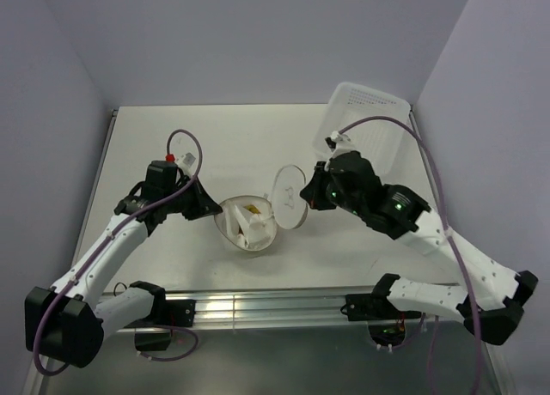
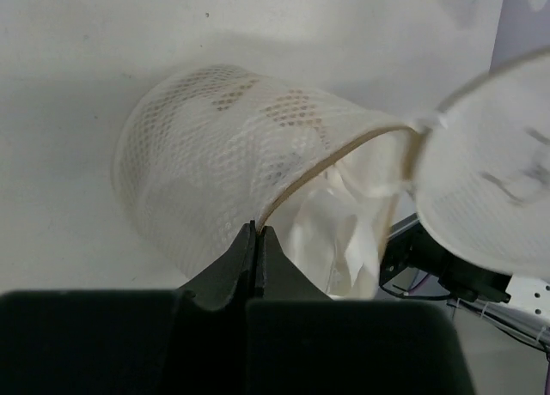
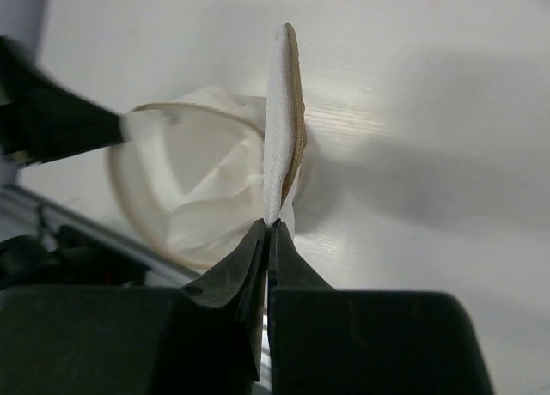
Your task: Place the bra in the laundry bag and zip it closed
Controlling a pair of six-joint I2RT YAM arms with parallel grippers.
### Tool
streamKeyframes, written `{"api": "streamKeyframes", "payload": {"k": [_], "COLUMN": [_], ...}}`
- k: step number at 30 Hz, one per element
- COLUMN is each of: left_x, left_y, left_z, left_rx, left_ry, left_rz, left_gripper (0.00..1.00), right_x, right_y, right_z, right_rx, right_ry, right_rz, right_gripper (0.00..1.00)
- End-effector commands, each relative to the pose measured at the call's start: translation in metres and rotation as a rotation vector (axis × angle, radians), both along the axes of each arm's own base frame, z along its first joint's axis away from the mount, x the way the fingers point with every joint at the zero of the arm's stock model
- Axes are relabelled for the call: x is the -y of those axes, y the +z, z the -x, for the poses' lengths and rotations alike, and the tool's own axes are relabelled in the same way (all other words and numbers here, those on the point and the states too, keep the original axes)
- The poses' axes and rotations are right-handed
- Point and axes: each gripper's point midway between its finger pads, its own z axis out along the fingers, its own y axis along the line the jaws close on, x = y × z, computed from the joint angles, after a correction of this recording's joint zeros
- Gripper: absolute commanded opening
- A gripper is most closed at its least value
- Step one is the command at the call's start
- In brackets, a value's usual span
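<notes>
The laundry bag [image 1: 234, 230] stands upright mid-table, a round whitish mesh pop-up with a brownish rim hoop [image 2: 344, 150]. The white bra [image 1: 258, 229] is crumpled inside it and shows through the mouth [image 2: 331, 240] [image 3: 206, 206]. My left gripper [image 1: 215, 210] [image 2: 258, 230] is shut on the bag's rim at its left side. The bag's circular lid [image 1: 290, 197] [image 2: 490, 180] stands up on edge at the right of the mouth. My right gripper [image 1: 308, 197] [image 3: 269, 226] is shut on the lid's upper edge.
A white rectangular plastic tray [image 1: 369, 124] leans at the back right corner, behind the right arm. A metal rail [image 1: 258, 307] runs along the near table edge between the arm bases. Grey walls close in the table on three sides.
</notes>
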Motion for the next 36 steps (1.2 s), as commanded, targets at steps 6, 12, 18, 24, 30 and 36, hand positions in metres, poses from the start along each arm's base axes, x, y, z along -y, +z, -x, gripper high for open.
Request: {"api": "streamKeyframes", "payload": {"k": [6, 12, 18, 24, 30, 36], "left_x": [0.005, 0.010, 0.016, 0.032, 0.064, 0.072], "left_y": [0.020, 0.059, 0.092, 0.068, 0.063, 0.061], "left_z": [0.002, 0.012, 0.012, 0.019, 0.026, 0.021], "left_rx": [0.073, 0.142, 0.204, 0.133, 0.113, 0.140], "left_ry": [-0.092, -0.117, -0.135, -0.178, -0.254, -0.236], "left_rz": [0.017, 0.079, 0.125, 0.172, 0.180, 0.198], "left_gripper": [0.00, 0.00, 0.00, 0.00, 0.00, 0.00], "right_x": [0.012, 0.017, 0.045, 0.048, 0.057, 0.043], "right_y": [-0.022, 0.000, 0.014, 0.009, 0.021, -0.004], "right_z": [-0.026, -0.015, 0.002, 0.012, 0.025, 0.013], "right_rx": [0.011, 0.041, 0.061, 0.040, -0.005, -0.038], "right_ry": [-0.069, -0.056, -0.100, -0.093, -0.101, -0.125], "right_rz": [0.114, 0.146, 0.167, 0.211, 0.308, 0.446], "right_gripper": [0.00, 0.00, 0.00, 0.00, 0.00, 0.00]}}
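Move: The bag, white cloth inside, has its middle about 8 cm right of the left hand, 2 cm back and some 5 cm below; that hand already has its rim. From the right hand, the bag lies about 17 cm left, level fore and aft, and 18 cm below. The lid, already gripped by the right hand, has its middle about 5 cm left of it, 2 cm ahead and 3 cm below. The bag's rim, still pinched by the left fingers, is first eased slightly back, jerked up about 8 cm, then let down halfway while carried right and back, turning some 15 degrees clockwise. The right hand keeps the lid's edge, dipping forward and down about 4 cm, then drawing up, back and right with a roll lowering its left side, and dipping slightly at the end. ##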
